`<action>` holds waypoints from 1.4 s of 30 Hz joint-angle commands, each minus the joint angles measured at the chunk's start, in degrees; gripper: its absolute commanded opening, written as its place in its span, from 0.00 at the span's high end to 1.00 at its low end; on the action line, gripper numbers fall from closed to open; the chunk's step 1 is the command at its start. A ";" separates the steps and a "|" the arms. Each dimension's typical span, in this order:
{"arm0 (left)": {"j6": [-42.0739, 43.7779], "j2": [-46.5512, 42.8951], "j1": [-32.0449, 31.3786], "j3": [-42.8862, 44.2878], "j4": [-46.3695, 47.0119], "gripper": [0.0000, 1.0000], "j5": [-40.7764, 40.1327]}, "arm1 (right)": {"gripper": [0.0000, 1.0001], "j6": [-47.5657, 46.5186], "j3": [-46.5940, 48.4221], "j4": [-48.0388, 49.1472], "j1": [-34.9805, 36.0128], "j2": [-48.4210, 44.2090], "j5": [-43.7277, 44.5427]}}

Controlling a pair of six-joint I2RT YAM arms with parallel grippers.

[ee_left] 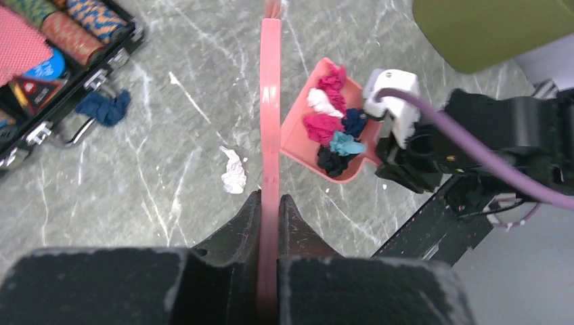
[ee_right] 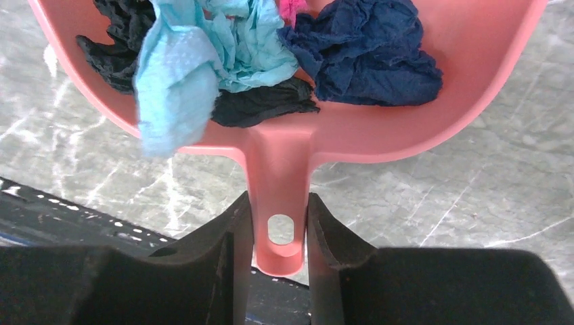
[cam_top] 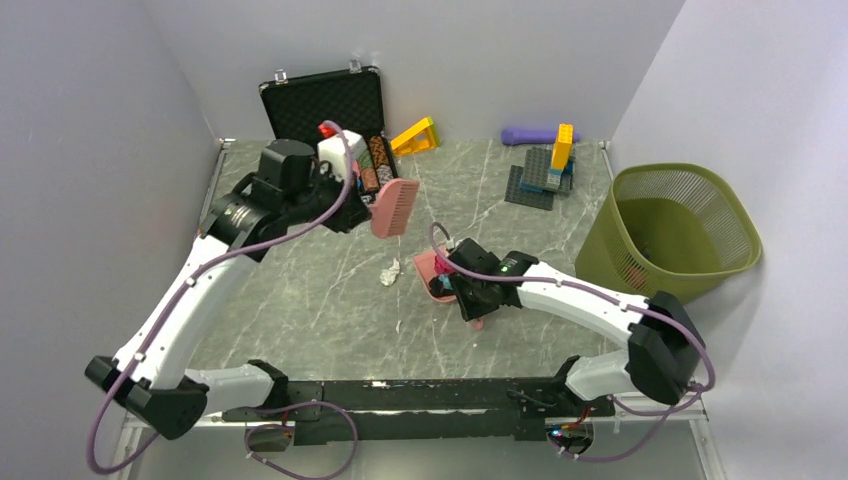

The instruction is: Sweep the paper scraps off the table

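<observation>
My right gripper (cam_top: 466, 298) (ee_right: 277, 206) is shut on the handle of a pink dustpan (cam_top: 430, 268) (ee_right: 447, 101) (ee_left: 298, 132), held low over the table (cam_top: 320, 320). In the pan lie several paper scraps (ee_left: 333, 128): teal (ee_right: 203, 54), navy (ee_right: 369, 57), black (ee_right: 264, 103), plus magenta and white ones. My left gripper (cam_top: 358, 210) (ee_left: 271, 200) is shut on a pink brush (cam_top: 396, 205) (ee_left: 271, 101), raised left of the pan. One white scrap (cam_top: 390, 272) (ee_left: 233, 170) lies on the table left of the pan. A navy scrap (ee_left: 105, 108) lies by the case.
An open black case (cam_top: 325, 105) with striped poker chips stands at the back left. An olive mesh basket (cam_top: 670, 230) stands at the right. Building bricks on a grey baseplate (cam_top: 545, 175), a yellow brick (cam_top: 415, 135) and a purple cylinder (cam_top: 530, 135) sit at the back.
</observation>
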 commanded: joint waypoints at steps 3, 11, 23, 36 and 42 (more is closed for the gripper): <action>-8.95 -7.85 6.43 -6.70 5.05 1.00 -5.84 | 1.00 3.50 6.58 -6.94 0.09 -6.09 4.54; -12.55 -14.63 9.57 -15.49 2.99 1.00 -8.69 | 1.00 8.33 25.22 -22.39 -6.50 -9.15 6.18; -10.64 -20.51 9.61 -17.75 -2.12 1.00 -7.98 | 1.00 9.22 53.21 -28.58 -39.00 -9.17 -13.81; -6.97 -26.24 9.61 -18.42 -8.79 1.00 -12.26 | 1.00 46.59 24.55 19.46 -75.88 -19.30 -59.89; -7.75 -28.24 9.67 -20.22 -8.11 1.00 -10.57 | 1.00 80.92 -2.22 62.48 -81.89 -26.56 -60.31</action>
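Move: The bin, where the loaded dustpan is being taken, stands about 33 cm to the right of the right hand and 9 cm farther out, its middle some 8 cm higher. The white scrap left on the table lies about 15 cm left and 8 cm ahead of the right hand; the grey baseplates are roughly 26 cm ahead and 15 cm right of it. From the left hand, the bin is about 48 cm right, level fore and aft, 18 cm lower. Still pinching the dustpan's handle, the right hand lifts it nearly straight up, then swings right and forward to the bin's left rim, some 30 cm up and 20 cm right in all. It turns clockwise and rolls hard with its left side rising, about 100 degrees together, to tip the pan. The left hand keeps the brush and draws off left, then back, about 13 cm. ##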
